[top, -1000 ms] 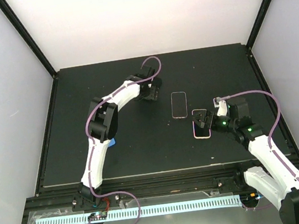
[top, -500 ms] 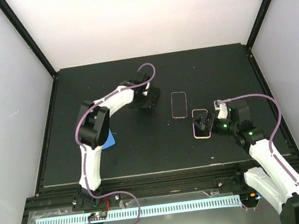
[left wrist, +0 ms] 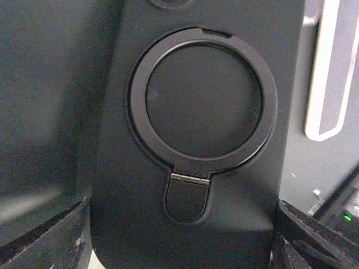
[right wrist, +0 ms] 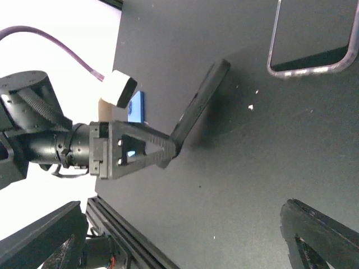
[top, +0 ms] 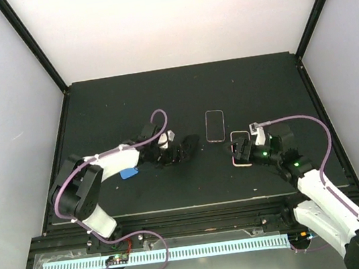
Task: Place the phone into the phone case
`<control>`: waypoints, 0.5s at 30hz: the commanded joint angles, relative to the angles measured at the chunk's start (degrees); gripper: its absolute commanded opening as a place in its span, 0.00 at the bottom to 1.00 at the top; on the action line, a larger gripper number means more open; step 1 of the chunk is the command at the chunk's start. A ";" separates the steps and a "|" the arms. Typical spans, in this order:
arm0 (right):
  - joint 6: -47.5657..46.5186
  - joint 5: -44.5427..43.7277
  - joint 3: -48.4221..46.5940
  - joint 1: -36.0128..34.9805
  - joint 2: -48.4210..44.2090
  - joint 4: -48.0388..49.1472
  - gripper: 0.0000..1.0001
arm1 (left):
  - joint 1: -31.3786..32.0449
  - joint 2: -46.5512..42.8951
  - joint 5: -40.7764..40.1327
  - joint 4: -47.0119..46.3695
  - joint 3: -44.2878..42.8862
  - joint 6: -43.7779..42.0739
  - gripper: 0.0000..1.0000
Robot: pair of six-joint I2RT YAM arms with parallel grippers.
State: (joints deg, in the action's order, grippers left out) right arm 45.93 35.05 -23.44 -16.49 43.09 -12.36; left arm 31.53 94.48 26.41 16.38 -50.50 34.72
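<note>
The black phone case, its back with a round ring stand facing the left wrist camera, sits between the fingers of my left gripper, which is shut on it. The right wrist view shows the case gripped by one end and tilted up off the mat. From above, my left gripper is left of centre. A dark-screened phone with a pale rim lies flat on the mat. My right gripper hangs open over a second, pink-edged phone; nothing is between its fingers.
A small blue object lies on the black mat beside the left forearm. The mat's raised near rail runs along the front. Grey walls close in both sides.
The left arm has swung from the far middle of the mat toward the near side, carrying the case with it. The right gripper has shifted slightly left above the pink-edged phone.
</note>
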 commanded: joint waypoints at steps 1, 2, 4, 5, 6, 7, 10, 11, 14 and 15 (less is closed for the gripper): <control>4.80 -2.67 1.59 -3.90 2.35 6.71 0.93 | 2.67 -4.63 11.39 -16.43 6.52 9.75 0.63; 5.32 -4.24 1.60 -5.19 3.27 7.02 0.92 | 3.61 -5.30 11.97 -17.56 7.91 10.85 0.63; 6.98 -7.26 2.08 -8.03 4.75 8.44 0.91 | 5.88 -6.91 11.25 -18.93 9.75 12.76 0.64; 8.22 -8.26 2.64 -9.40 5.37 9.86 0.89 | 7.08 -7.67 11.25 -20.66 11.10 14.14 0.64; 9.75 -8.96 3.67 -10.85 6.21 12.49 0.87 | 8.19 -8.29 11.45 -23.19 12.51 16.13 0.64; 11.42 -9.45 4.53 -11.70 6.90 14.73 0.86 | 9.34 -8.68 11.86 -26.01 13.98 18.23 0.64; 15.22 -12.28 5.90 -13.51 8.57 18.02 0.79 | 12.24 -9.13 12.35 -31.77 16.92 22.71 0.65; 15.60 -13.24 6.09 -13.82 8.97 18.21 0.78 | 12.97 -9.09 12.07 -32.79 17.31 23.28 0.65; 17.17 -14.15 7.09 -14.14 9.67 19.96 0.73 | 14.54 -8.44 11.31 -34.48 17.90 24.21 0.66; 17.68 -14.46 7.42 -14.22 9.84 20.53 0.72 | 14.90 -8.00 11.24 -34.88 17.78 24.28 0.66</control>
State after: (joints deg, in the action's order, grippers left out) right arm 59.53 24.49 -17.06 -30.00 52.53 2.24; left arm 44.93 86.37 36.69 -10.37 -32.73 55.18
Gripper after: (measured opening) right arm 0.742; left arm 0.807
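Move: The left fingers still grip the black phone case and take it to the open right gripper, about 21 cm right, 5 cm back and 9 cm higher. From the right hand, the case's middle lies some 17 cm left, 5 cm ahead and 8 cm below; the cream-framed phone is about 6 cm right and 5 cm ahead, the dark-framed phone 4 cm left and 17 cm ahead, both roughly 13 cm below. Left hand brings the case back 10 cm and right; right hand, fingers narrowing, sinks 5 cm towards it. ##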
